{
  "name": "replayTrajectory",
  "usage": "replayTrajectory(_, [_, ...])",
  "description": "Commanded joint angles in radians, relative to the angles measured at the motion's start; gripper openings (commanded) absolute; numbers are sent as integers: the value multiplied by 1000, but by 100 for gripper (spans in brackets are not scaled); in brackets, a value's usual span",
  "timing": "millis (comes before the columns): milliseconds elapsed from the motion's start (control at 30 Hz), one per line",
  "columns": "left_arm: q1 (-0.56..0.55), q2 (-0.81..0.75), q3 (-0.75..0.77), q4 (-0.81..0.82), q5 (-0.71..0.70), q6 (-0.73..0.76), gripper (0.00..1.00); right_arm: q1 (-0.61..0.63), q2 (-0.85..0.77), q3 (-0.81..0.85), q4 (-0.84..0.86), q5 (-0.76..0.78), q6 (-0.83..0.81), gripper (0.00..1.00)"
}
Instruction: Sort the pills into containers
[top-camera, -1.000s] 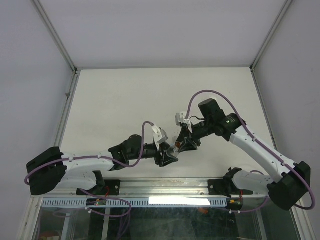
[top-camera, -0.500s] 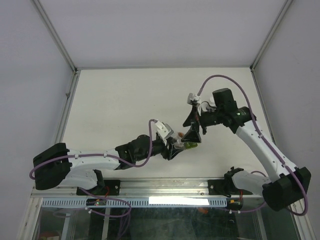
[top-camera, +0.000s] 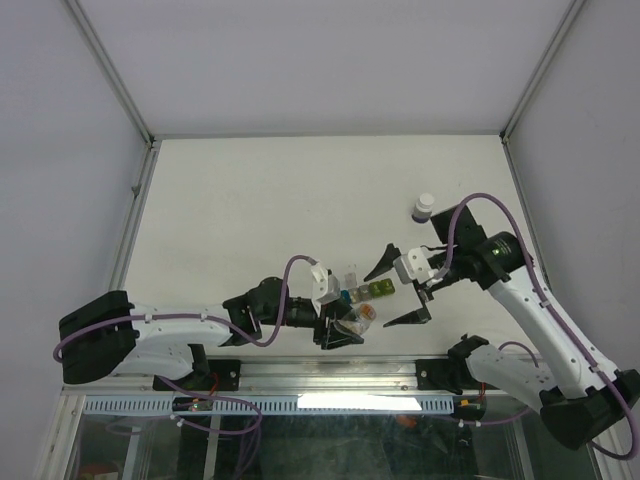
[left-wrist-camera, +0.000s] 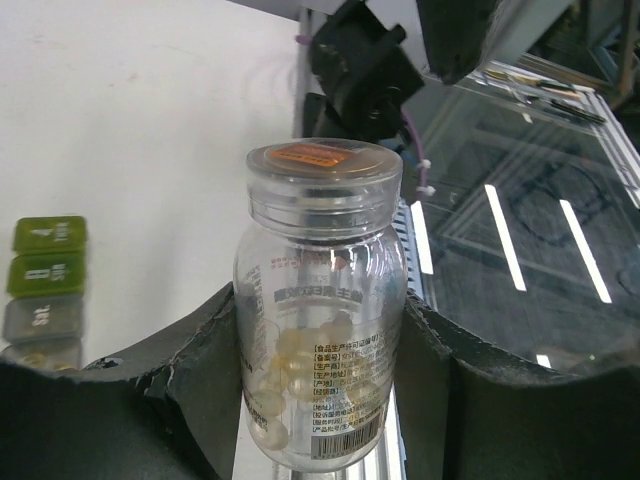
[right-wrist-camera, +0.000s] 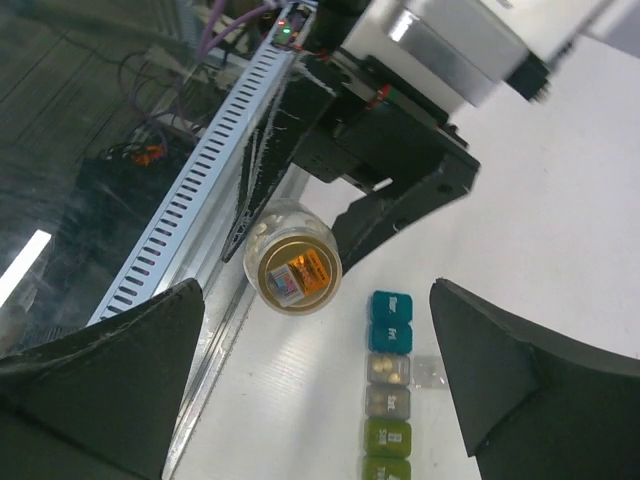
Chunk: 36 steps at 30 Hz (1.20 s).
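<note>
My left gripper (left-wrist-camera: 320, 385) is shut on a clear pill bottle (left-wrist-camera: 320, 300) with a sealed top, and pale round pills (left-wrist-camera: 300, 360) lie inside it. In the top view the bottle (top-camera: 357, 318) hangs near the table's front edge. The containers (top-camera: 366, 292), a strip of teal, grey and green cubes, lie just beyond it. In the right wrist view one grey compartment (right-wrist-camera: 388, 368) stands open with pills in it, its lid (right-wrist-camera: 431, 370) flipped aside. My right gripper (top-camera: 398, 291) is open, its fingers wide apart to the right of the strip, holding nothing.
A small white capped object (top-camera: 424, 207) stands on the table behind the right arm. The metal rail and slotted cable duct (right-wrist-camera: 200, 170) run along the near edge, right beside the bottle. Frame posts border the table at left and right.
My right gripper has opened and pulled back to the right, away from the bottle. My left gripper has carried the bottle down toward the near edge. The strip and the white object have come into view.
</note>
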<state>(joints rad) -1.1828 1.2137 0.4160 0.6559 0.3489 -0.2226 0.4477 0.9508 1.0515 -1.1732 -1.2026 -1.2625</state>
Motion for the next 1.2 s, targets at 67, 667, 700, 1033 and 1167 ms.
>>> replayTrajectory(67, [25, 23, 42, 94, 173, 14, 0, 91, 56, 12, -84, -29, -239, 96])
replayTrajectory(667, [62, 29, 1, 191, 179, -27, 0, 163, 91, -29, 14, -43, -158, 66])
replayTrajectory(700, [61, 31, 3, 190, 179, -27, 0, 166, 91, -30, 17, -46, -154, 64])
replayTrajectory(1033, [64, 42, 16, 180, 173, -35, 0, 190, 86, -47, 49, -46, -113, 56])
replayTrajectory(1167, [64, 41, 21, 175, 173, -37, 0, 196, 83, -52, 67, -34, -94, 50])
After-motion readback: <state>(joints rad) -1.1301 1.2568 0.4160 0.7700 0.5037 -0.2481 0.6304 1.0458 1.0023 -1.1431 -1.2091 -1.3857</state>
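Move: The bottle's lid lies about 4 cm to the right hand's left, some 2 cm back and 4 cm below; the left hand holds the bottle, with the lid about 5 cm to its right, 2 cm forward and 4 cm up. The pill box is on the table roughly 11 cm ahead of the right hand, about 1 cm left and 24 cm below; a small clear piece lies about 3 cm farther out and 5 cm left of the box's middle. The left fingers keep their grip round the bottle while the right hand brings its wide-open fingers to either side of the lid, closing them about halfway; whether they touch it yet can't be told. The right hand goes down, back and left, roughly 2.5 cm each way, turning some 15 degrees counter-clockwise. The left eases back about 1 cm, then lifts the bottle slightly. ##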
